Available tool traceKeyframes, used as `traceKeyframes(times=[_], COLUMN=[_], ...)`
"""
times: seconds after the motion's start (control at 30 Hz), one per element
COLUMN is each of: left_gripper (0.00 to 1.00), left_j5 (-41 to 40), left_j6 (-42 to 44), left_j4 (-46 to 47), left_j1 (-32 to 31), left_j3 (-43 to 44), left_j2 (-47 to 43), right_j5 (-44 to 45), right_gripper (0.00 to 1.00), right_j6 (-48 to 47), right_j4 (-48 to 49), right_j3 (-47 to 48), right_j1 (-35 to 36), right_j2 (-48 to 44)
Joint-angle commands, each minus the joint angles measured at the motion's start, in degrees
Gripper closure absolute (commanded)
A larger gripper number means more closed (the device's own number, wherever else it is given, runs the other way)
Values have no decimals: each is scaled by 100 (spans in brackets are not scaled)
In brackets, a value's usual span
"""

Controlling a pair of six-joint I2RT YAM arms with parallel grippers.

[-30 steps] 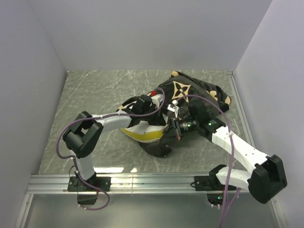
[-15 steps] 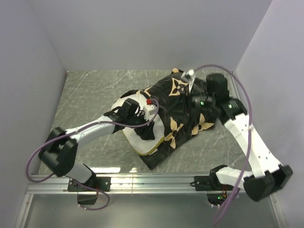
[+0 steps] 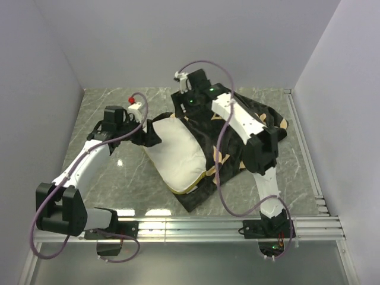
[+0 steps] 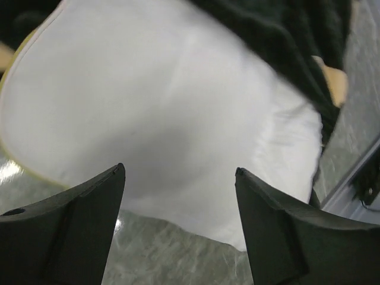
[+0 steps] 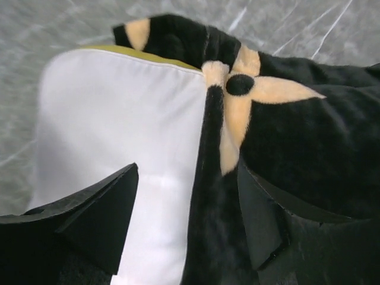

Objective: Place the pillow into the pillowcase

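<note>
The white pillow (image 3: 177, 153) lies on the table with its right part inside the black flowered pillowcase (image 3: 240, 139). A yellow-olive band shows along its near edge. My left gripper (image 3: 153, 135) is at the pillow's left end, open. In the left wrist view the gripper (image 4: 178, 175) is empty, with the pillow (image 4: 166, 101) just beyond the tips. My right gripper (image 3: 181, 113) hangs over the far edge, open. In the right wrist view the gripper (image 5: 187, 172) straddles the pillowcase's (image 5: 297, 130) opening hem, and the pillow (image 5: 119, 119) shows to the left of it.
Grey marble tabletop (image 3: 107, 172) is enclosed by pale walls on the left, back and right. An aluminium rail (image 3: 190, 227) with both arm bases runs along the near edge. Purple cables loop above each arm.
Both grippers were shut a second ago and now stand open. The left arm swung out to the pillow's left end, and the right arm swung over to the far edge. The pillowcase now lies flatter.
</note>
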Motion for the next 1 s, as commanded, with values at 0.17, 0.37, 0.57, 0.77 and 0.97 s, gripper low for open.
traceKeyframes(times=[0.17, 0.37, 0.57, 0.77, 0.97], left_gripper=[20, 21, 34, 78, 100], left_j5=[-142, -80, 288, 1334, 2082], left_j6=[-1103, -1332, -1684, -2185, -3081], left_j4=[840, 1428, 2264, 3204, 3775], left_j1=[613, 604, 569, 368, 33], left_j3=[-795, -874, -638, -523, -303], left_j2=[678, 1373, 1962, 1814, 1471], right_j5=[1287, 1559, 1630, -793, -2490], right_gripper=[27, 61, 100, 100, 100], right_j6=[-186, -292, -389, 365, 1733], right_j4=[474, 642, 669, 1001, 1502], right_j3=[341, 420, 534, -247, -19], right_j1=[328, 425, 442, 669, 1426], right_j2=[538, 987, 988, -303, -1077])
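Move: The exposed pillow's far left edge lies about 3 cm ahead of the open left hand, level with it sideways and some 12 cm below; the pillow's exposed middle is about 5 cm back and 8 cm to the right of the left hand, also some 12 cm below. For the open right hand, the pillowcase rim's far corner is about 2 cm ahead, 1 cm left and 9 cm below, with the pillow's far end roughly 5 cm back and 5 cm left. Downward first with both open hands: the left sinks about 11 cm and pinches the pillow's far left edge, the right drops some 8 cm and shuts on the pillowcase rim. Then the right hand, holding the rim, draws it up, back and left over the pillow towards the left hand, while the left lifts its edge some 5 cm and brings it rightward to the case. ##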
